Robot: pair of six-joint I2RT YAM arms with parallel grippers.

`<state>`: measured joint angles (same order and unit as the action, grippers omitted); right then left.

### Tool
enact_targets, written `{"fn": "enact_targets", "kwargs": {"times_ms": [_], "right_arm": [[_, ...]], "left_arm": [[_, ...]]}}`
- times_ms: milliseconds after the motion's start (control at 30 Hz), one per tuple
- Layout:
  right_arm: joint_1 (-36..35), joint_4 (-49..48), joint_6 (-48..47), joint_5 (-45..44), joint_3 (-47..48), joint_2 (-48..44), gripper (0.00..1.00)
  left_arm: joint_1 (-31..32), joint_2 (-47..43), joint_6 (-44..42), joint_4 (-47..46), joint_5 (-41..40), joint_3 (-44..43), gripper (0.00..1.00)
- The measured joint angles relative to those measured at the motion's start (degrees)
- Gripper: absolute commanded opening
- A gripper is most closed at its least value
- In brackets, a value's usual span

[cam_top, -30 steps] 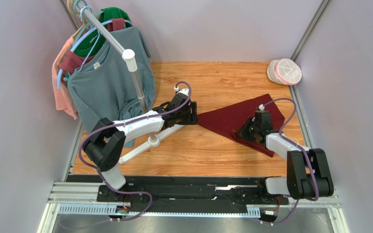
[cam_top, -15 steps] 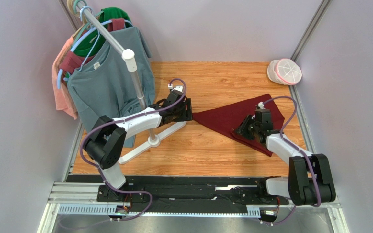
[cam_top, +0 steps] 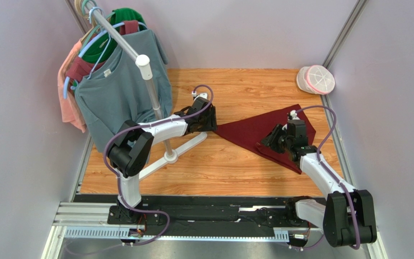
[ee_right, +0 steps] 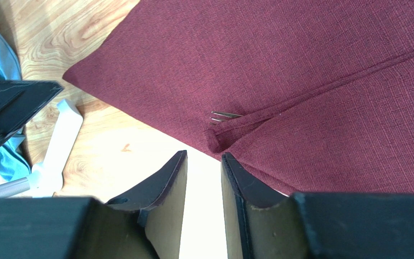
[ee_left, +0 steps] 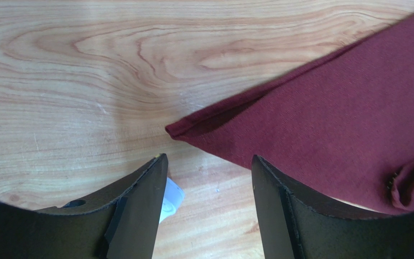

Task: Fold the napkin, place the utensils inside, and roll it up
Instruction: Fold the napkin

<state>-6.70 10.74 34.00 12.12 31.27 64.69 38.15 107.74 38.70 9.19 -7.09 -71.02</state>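
The dark red napkin [cam_top: 258, 132] lies folded into a long triangle on the wooden table, its pointed corner [ee_left: 170, 130] toward the left. A rolled fold [ee_right: 322, 86] runs across it. Only the tines of the fork [ee_right: 222, 115] peek out at the fold's end; the rest is hidden inside. My left gripper [cam_top: 213, 125] hovers just short of the napkin's corner, open [ee_left: 209, 164] and holding nothing. Over the napkin's near edge, my right gripper [cam_top: 268, 144] is narrowly open [ee_right: 204, 157], with bare table showing between its fingers.
A clothes rack with several hanging shirts [cam_top: 117, 91] stands at the left. Its white T-shaped base [cam_top: 166, 159] reaches under my left arm, and its end [ee_left: 172, 197] shows by the left finger. A white lidded container [cam_top: 317, 79] sits at the back right corner.
The napkin's left corner is still in about the same place, and my left gripper has moved a little toward the back. My right arm has risen slightly.
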Motion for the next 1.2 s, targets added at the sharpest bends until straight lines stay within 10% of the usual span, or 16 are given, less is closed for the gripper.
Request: {"fn": "enact_targets", "kwargs": {"times_ms": [833,1200], "right_arm": [[-0.04,3.19,-0.46,0.20,0.33,-3.67,0.34],[-0.04,3.19,-0.46,0.20,0.31,-4.02,0.34]], "left_arm": [[-0.07,7.39,-0.48,2.25,-4.00,-4.98,0.52],[-0.31,8.41,-1.27,2.97,-3.65,-6.40,0.10]]}}
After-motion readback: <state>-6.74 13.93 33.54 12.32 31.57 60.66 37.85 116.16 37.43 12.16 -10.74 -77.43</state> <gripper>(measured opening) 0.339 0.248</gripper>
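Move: The napkin's left corner lies just ahead of the left hand, about 3 cm forward, 1 cm to its left and 4 cm below its open fingers. The near tip of the white rack foot sits some 4 cm back from that corner and 2 cm to its left, while the folded flap's tip is roughly 6 cm back and 18 cm right of the hand. From the right hand, the napkin's left corner lies about 9 cm ahead, 19 cm to the left and 6 cm below. The left hand eases about 2 cm forward onto the napkin's left corner while starting to sink, then goes almost straight down for a total drop of some 3.5 cm, its slanted fingers barely turning. The fingers narrow a little on the way down, and once low they close much further, bringing their tips to either side of the corner to pinch the cloth at the table. ##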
